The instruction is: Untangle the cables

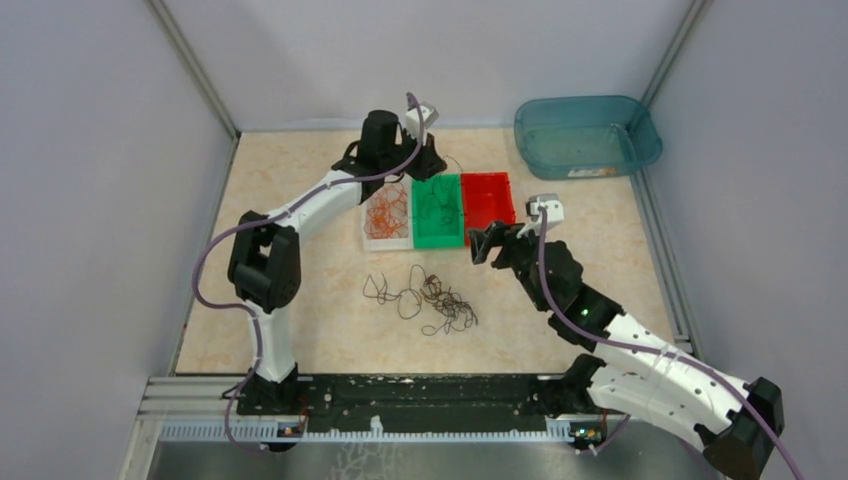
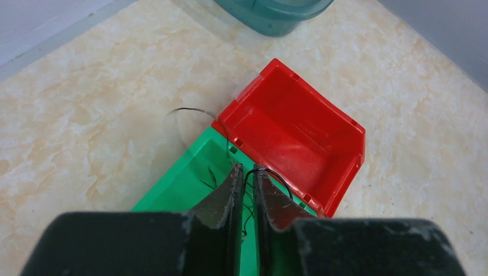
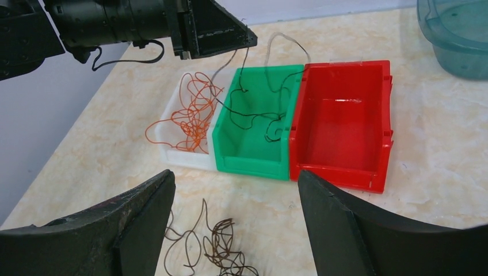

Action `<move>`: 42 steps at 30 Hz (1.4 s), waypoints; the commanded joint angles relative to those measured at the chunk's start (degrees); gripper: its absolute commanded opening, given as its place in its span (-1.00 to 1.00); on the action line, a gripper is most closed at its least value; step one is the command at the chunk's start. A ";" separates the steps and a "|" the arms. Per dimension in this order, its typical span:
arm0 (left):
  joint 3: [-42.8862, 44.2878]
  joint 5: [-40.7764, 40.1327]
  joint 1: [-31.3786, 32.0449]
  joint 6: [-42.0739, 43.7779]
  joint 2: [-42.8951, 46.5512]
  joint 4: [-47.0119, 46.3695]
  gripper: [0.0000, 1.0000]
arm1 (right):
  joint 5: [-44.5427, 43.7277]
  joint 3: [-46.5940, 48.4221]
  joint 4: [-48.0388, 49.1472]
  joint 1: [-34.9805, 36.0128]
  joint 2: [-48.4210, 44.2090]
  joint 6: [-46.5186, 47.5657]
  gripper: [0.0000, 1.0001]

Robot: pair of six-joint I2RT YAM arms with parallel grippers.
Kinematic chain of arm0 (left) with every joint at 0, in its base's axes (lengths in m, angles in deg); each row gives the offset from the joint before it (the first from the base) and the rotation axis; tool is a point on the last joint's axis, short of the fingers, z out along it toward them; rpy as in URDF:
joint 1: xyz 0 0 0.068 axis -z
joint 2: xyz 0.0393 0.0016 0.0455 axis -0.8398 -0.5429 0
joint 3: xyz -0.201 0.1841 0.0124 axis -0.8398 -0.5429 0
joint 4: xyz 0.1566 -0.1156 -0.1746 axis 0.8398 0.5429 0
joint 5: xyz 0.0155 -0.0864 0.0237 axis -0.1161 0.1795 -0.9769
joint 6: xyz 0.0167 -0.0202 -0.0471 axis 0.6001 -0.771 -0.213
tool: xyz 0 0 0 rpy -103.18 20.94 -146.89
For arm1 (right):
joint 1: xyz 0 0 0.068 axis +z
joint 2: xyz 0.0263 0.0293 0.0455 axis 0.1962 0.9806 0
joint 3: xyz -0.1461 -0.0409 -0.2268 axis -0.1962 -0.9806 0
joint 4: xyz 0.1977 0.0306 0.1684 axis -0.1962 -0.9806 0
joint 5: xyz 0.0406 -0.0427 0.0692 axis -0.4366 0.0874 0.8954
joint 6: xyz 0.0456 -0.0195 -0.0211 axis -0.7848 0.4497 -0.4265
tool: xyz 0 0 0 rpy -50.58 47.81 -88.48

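Note:
A tangle of dark brown cables (image 1: 430,298) lies on the table in front of three bins, also in the right wrist view (image 3: 224,247). Orange cables (image 1: 385,215) fill the white bin (image 3: 172,152). Black cables (image 3: 253,112) lie in the green bin (image 1: 438,232). My left gripper (image 1: 428,160) hangs over the green bin's far end (image 2: 172,190), its jaws (image 2: 246,168) parted by a narrow gap. A black cable (image 2: 275,175) loops over the right fingertip and hangs down through the gap. My right gripper (image 1: 483,243) is open and empty (image 3: 236,175), just right of the tangle.
An empty red bin (image 1: 488,195) stands right of the green one (image 3: 342,121). A teal tub (image 1: 585,135) sits at the back right corner. Grey walls close in the table on three sides.

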 commanded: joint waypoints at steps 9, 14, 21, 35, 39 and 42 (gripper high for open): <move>-3.56 -0.21 0.70 3.84 2.69 -0.26 -0.22 | 1.01 3.20 2.53 -1.23 0.55 -0.82 0.57; -2.80 -0.22 0.74 5.84 4.47 1.76 0.07 | 2.34 3.66 3.10 -1.85 2.64 -1.44 0.57; 1.13 1.81 -0.46 7.11 5.84 3.92 0.33 | 8.69 7.62 2.60 -6.72 10.01 -2.53 0.58; 11.81 15.69 -14.93 10.89 11.28 22.57 0.93 | 37.97 42.15 3.34 -23.68 55.45 5.88 0.60; 7.13 16.25 -17.59 13.68 15.69 23.05 0.99 | 42.18 53.43 0.79 -25.88 66.64 9.50 0.60; 6.88 16.53 -18.87 15.01 16.70 24.25 0.99 | 44.09 62.14 -4.26 -26.93 73.42 12.19 0.60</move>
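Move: Just below the left hand's barely parted fingertips, the green bin's middle lies about 17 cm down and 4 cm ahead; the red bin is level with it 12 cm to the right, the white bin 12 cm to the left. The black cable's free loop, by the green bin's back rim, lies some 33 cm ahead of the right hand, 6 cm left and 17 cm lower; the red bin is 26 cm ahead of that hand, 2 cm right and 22 cm down. Sinking about 3 cm over the green bin, the left hand opens its fingers to let the black cable go, then rises some 15 cm and swings about 15 cm left, fingers wide. The right hand first waits, then sweeps roughly 25 cm forward with some drift left and down to the green bin's back rim, tipping down and turning slightly counter-clockwise, jaws staying open; no touch can be seen. ##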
